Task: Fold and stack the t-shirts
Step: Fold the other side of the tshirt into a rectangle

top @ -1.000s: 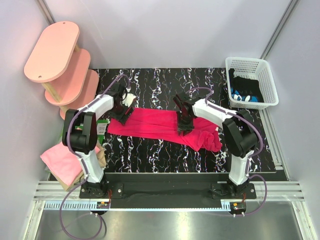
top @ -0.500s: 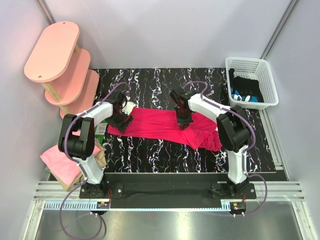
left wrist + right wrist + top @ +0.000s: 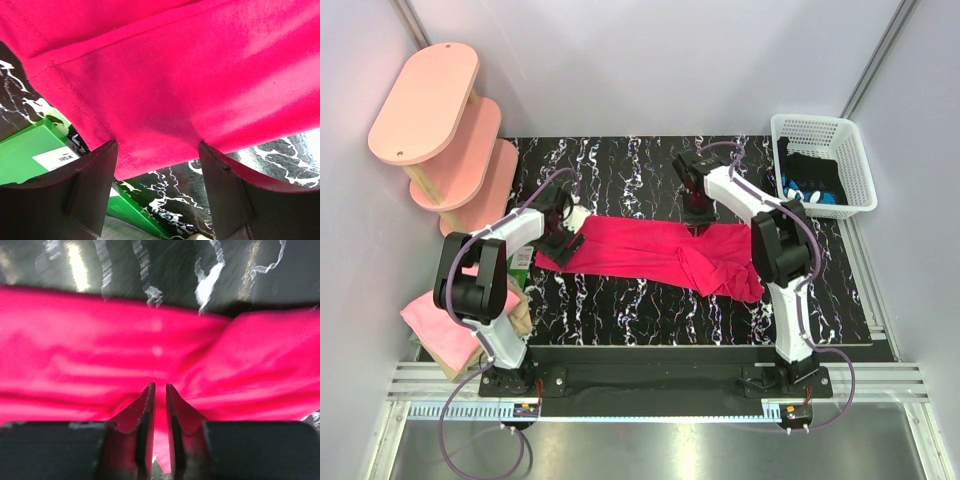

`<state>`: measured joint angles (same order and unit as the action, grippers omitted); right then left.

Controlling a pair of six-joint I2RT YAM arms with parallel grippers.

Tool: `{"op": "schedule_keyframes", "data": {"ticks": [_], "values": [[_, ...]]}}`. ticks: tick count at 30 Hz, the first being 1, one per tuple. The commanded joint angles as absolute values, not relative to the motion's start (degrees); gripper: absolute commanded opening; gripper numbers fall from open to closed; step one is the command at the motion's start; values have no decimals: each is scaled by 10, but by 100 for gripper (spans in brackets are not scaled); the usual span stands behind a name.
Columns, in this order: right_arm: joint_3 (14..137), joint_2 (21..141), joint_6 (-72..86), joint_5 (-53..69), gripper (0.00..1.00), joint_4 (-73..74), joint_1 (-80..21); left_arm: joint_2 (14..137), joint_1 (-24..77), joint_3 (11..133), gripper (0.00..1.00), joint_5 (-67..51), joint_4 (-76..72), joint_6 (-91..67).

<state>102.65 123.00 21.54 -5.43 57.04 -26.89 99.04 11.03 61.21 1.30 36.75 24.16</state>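
Observation:
The crimson-pink t-shirt lies stretched left to right across the middle of the black marbled table, bunched at its right end. My left gripper is at the shirt's left end, open; in the left wrist view its jaws stand wide apart with the shirt's hem at their tips. My right gripper is at the shirt's far edge, nearly shut just above the cloth, with nothing held between its tips. A light pink shirt on a tan one lies off the table's left side.
Pink oval shelves stand at the far left. A white basket with dark and blue items stands at the far right. A green box sits by the table's left edge, also in the left wrist view.
My right gripper has moved from the shirt's middle toward the far edge, holding nothing. My left gripper has shifted slightly along the shirt's left end.

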Motion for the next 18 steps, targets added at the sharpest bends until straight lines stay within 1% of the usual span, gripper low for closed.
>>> {"op": "schedule_keyframes", "data": {"ticks": [1, 2, 3, 4, 5, 6, 7, 8, 10, 11, 14, 17, 18], "values": [[1098, 1271, 192, -107, 23, 638, -259, 960, 111, 606, 70, 31, 352, 251], [1098, 1252, 195, -100, 35, 642, -259, 958, 111, 605, 70, 32, 351, 252], [1088, 1233, 207, -93, 54, 642, -260, 955, 111, 604, 70, 31, 351, 253], [1074, 1210, 216, -84, 71, 638, -260, 950, 111, 604, 71, 30, 352, 253], [1027, 1149, 226, -64, 90, 629, -261, 948, 111, 606, 71, 26, 352, 252], [995, 1116, 246, -49, 99, 603, -263, 947, 111, 607, 71, 24, 353, 251], [962, 1080, 259, -38, 100, 590, -262, 943, 111, 612, 71, 21, 356, 249], [889, 1006, 274, -31, 100, 577, -265, 943, 111, 615, 71, 14, 357, 248], [815, 934, 319, -13, 100, 528, -265, 943, 111, 624, 71, 7, 361, 245], [751, 874, 334, -2, 100, 514, -267, 947, 112, 627, 71, 4, 362, 244], [643, 788, 394, 51, 100, 460, -283, 958, 112, 638, 71, 5, 366, 243], [570, 742, 441, 77, 100, 415, -306, 964, 112, 642, 71, 6, 367, 243], [553, 732, 463, 86, 100, 377, -308, 967, 112, 642, 71, 5, 367, 243]]}}
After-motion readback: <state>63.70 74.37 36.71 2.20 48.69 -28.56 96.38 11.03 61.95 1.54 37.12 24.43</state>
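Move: The right hand is low over the red shirt, its fingers barely parted at the cloth. The shirt's far edge lies about 2 cm ahead and some 3 cm below. The near fold tip is about 17 cm straight back, and the rumpled near-right corner about 16 cm back and 13 cm to the right. From the left hand, that stretch of far edge lies roughly 7 cm ahead and 33 cm to the right. The right fingers let go of the cloth beside the far edge, spreading wide as the hand dips over a centimetre, then draws back about 14 cm and up some 10 cm towards the shirt's near side, tilting its left side up some 20 degrees. The left hand, still open, rises roughly 2 cm over the left end. ##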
